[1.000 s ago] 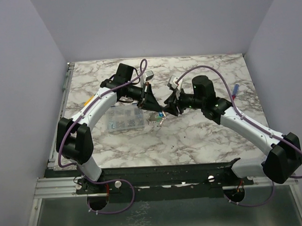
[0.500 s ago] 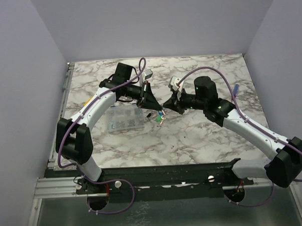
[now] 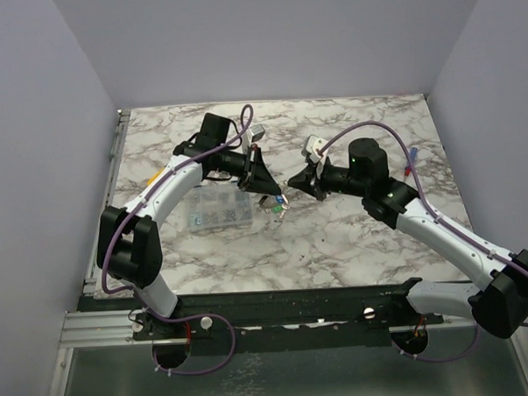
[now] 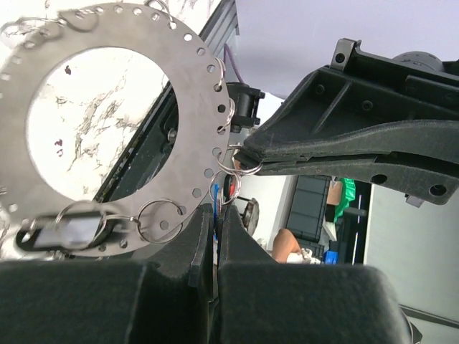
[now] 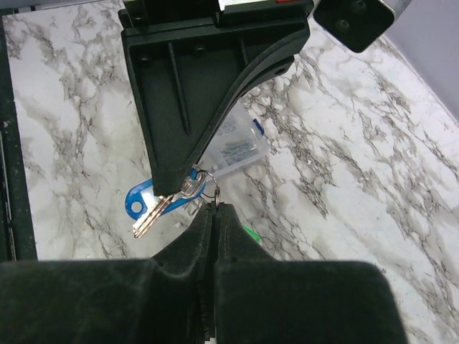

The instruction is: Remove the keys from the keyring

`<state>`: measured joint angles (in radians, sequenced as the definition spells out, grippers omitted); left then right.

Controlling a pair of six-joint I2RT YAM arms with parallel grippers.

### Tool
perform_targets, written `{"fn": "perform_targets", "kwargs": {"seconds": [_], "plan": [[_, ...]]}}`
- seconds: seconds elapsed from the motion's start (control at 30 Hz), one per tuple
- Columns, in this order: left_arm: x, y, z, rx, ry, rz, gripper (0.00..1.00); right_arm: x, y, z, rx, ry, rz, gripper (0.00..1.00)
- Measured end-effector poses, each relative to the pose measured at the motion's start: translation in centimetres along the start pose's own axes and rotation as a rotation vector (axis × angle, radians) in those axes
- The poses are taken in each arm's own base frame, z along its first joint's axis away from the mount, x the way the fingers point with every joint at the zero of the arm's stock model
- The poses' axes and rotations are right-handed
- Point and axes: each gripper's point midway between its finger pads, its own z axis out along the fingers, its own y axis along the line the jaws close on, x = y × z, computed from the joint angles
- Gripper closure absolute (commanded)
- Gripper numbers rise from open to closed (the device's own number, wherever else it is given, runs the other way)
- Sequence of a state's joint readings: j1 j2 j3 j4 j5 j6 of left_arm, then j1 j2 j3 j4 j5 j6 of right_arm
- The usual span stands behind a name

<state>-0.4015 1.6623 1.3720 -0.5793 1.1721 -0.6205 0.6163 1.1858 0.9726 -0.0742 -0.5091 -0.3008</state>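
The keyring point(image 4: 197, 93), a flat grey ring with holes round its rim, fills the upper left of the left wrist view and carries several small split rings. A silver key point(image 5: 150, 218) with a blue tag point(image 5: 136, 201) hangs from my left gripper point(image 5: 176, 188), whose jaws point(image 4: 214, 211) are shut on its head. My right gripper point(image 5: 215, 206) faces it tip to tip, shut on a small split ring point(image 5: 208, 188) joined to that key. Overhead, both grippers point(image 3: 273, 193) point(image 3: 292, 181) nearly touch above the table. A green key head point(image 5: 249, 233) peeks out beside my right finger.
A clear compartment box point(image 3: 216, 211) lies on the marble table point(image 3: 353, 238) just left of and below the grippers. A blue-tipped pen-like object point(image 3: 411, 161) lies near the right edge, and a yellow item point(image 3: 158, 176) shows by the left arm.
My right gripper has shut on the small split ring and risen slightly. The left gripper stayed shut in place with the key.
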Motion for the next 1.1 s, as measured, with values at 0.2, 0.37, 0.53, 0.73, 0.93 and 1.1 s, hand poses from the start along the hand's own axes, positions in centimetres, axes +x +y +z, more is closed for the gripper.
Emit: {"fn": "perform_targets", "kwargs": {"seconds": [0.2, 0.37, 0.53, 0.73, 0.93, 1.1], "plan": [[0.9, 0.2, 0.9, 0.000, 0.029, -0.007, 1.00, 0.1, 0.5, 0.8, -0.050, -0.046, 0.041, 0.99], [1.0, 0.1, 1.1, 0.002, 0.035, -0.002, 1.00, -0.1, 1.3, 1.2, -0.105, -0.070, 0.064, 0.99], [1.2, 0.3, 1.2, 0.008, 0.041, -0.009, 1.00, -0.2, 1.6, 1.1, -0.136, -0.079, 0.078, 0.99], [1.8, 1.8, 1.4, -0.005, 0.051, -0.045, 1.00, -0.6, 1.8, 0.8, -0.164, -0.096, 0.084, 0.99], [2.0, 4.3, 1.8, -0.043, 0.057, -0.113, 1.00, -1.8, 2.1, 0.3, -0.186, -0.133, 0.067, 0.99], [2.0, 4.4, 1.8, -0.043, 0.057, -0.106, 1.00, -1.0, 1.9, 0.1, -0.185, -0.096, 0.042, 0.87]]}}
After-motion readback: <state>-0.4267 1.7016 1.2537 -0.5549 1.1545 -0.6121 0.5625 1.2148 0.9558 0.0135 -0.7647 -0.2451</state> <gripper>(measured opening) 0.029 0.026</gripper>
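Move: My left hand pinches a small ring; its blue tag and key sit about 1 cm back, 1 cm right and 1 cm below, and the big metal keyring disc hangs nearly straight under that hand, its middle some 6 cm down. My right hand pinches a neighbouring small ring on the disc; from it the blue tag is roughly 3 cm back, 1 cm left and 1 cm lower, the disc's middle about 2 cm back, 1 cm left and 6 cm down. My left hand keeps its pinch on the blue-tagged ring, draws back about 1.5 cm, then drops nearly 5 cm, away from my right fingertips, tipping only slightly. My right hand, its fingers still shut, shifts a little left and back, about 2 cm, turning some 10 degrees counter-clockwise and ending slightly higher, and comes off the small ring it was pinching. ##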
